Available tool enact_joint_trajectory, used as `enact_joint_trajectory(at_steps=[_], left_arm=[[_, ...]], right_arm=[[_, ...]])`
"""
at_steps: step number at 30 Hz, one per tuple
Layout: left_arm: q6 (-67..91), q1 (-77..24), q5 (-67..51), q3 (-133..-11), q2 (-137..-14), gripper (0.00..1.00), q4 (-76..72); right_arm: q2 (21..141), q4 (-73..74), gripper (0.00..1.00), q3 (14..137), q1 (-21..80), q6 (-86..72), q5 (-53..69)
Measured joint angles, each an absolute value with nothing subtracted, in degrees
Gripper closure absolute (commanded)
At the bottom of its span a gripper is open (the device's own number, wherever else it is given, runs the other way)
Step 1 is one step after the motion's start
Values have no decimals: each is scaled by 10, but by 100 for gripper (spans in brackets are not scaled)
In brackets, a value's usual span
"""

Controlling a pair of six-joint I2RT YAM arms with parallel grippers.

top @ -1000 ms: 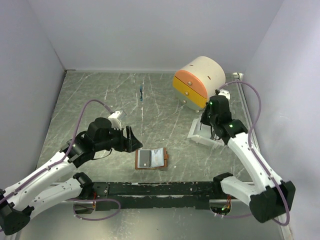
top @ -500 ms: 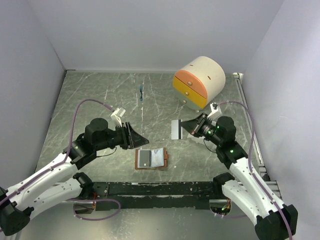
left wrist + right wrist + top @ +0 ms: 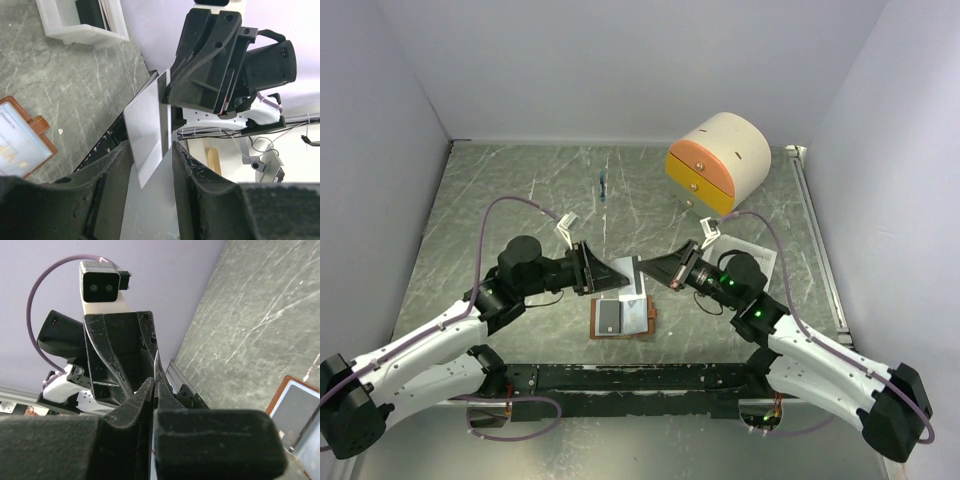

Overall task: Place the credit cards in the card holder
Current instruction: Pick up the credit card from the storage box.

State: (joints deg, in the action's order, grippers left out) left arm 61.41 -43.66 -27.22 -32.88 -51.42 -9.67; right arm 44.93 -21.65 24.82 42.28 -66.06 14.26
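Observation:
A pale grey credit card point(image 3: 629, 273) hangs above the table between the two grippers. My right gripper point(image 3: 646, 272) is shut on one end of it; the right wrist view shows the thin card point(image 3: 157, 371) edge-on between the pressed fingers point(image 3: 145, 390). My left gripper point(image 3: 152, 150) faces it with its jaws apart. The free corner of the card point(image 3: 146, 127) reaches into that gap near one finger, not pinched. The card holder point(image 3: 622, 317), a brown wallet, lies open on the table just below, with a grey card in its left pocket. The wallet point(image 3: 22, 145) shows again in the left wrist view.
A white tray point(image 3: 752, 252) with more cards stands behind the right arm; the left wrist view shows the tray point(image 3: 82, 30) too. A cream-and-orange drawer box point(image 3: 718, 163) sits at the back right. A small blue object point(image 3: 604, 186) lies at the back centre.
My right arm has swung from the white tray to the middle, carrying the card. My left gripper has moved right to meet it, and its jaws have narrowed around the card's corner.

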Motion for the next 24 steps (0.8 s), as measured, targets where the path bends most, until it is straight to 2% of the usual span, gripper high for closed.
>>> enact_joint_trajectory(at_steps=[6, 9, 12, 14, 19, 24], left_arm=[[620, -437, -260, -315, -481, 92, -96], [623, -437, -252, -311, -459, 93, -94], [619, -439, -236, -311, -441, 93, -75], [610, -439, -226, -311, -431, 93, -57], [575, -439, -186, -312, -422, 93, 20], [553, -439, -163, -302, -434, 93, 65]], right_arm=[[476, -255, 100, 248, 464, -671, 105], [477, -259, 97, 247, 471, -672, 97], [478, -261, 70, 247, 477, -668, 98], [479, -236, 59, 249, 475, -659, 86], [473, -130, 57, 254, 473, -625, 41], [512, -70, 63, 254, 473, -604, 23]])
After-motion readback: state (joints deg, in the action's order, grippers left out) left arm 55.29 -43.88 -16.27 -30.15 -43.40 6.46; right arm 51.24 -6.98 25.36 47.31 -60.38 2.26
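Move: The credit card is pinched in my right fingers, its middle roughly 2 cm left of that hand and 3 cm back. From my open left hand the same card lies about 3 cm right and 1 cm ahead, level, its near edge already between the fingers. The card holder lies some 22 cm below, 1 cm right and 1 cm back of the left hand. The storage box is about 20 cm right, 8 cm ahead and 24 cm below my right hand. I shut my left fingers on the near side of the card while my right hand, still pinching, eases 1 to 2 cm left. Then the right fingers open and let go, and that hand sinks about 10 cm, its fingers tipping down some 20 degrees. With the card in its grip, my left hand draws roughly 4 cm left, first rising slightly, then dropping about 6 cm and tipping its fingers down. ##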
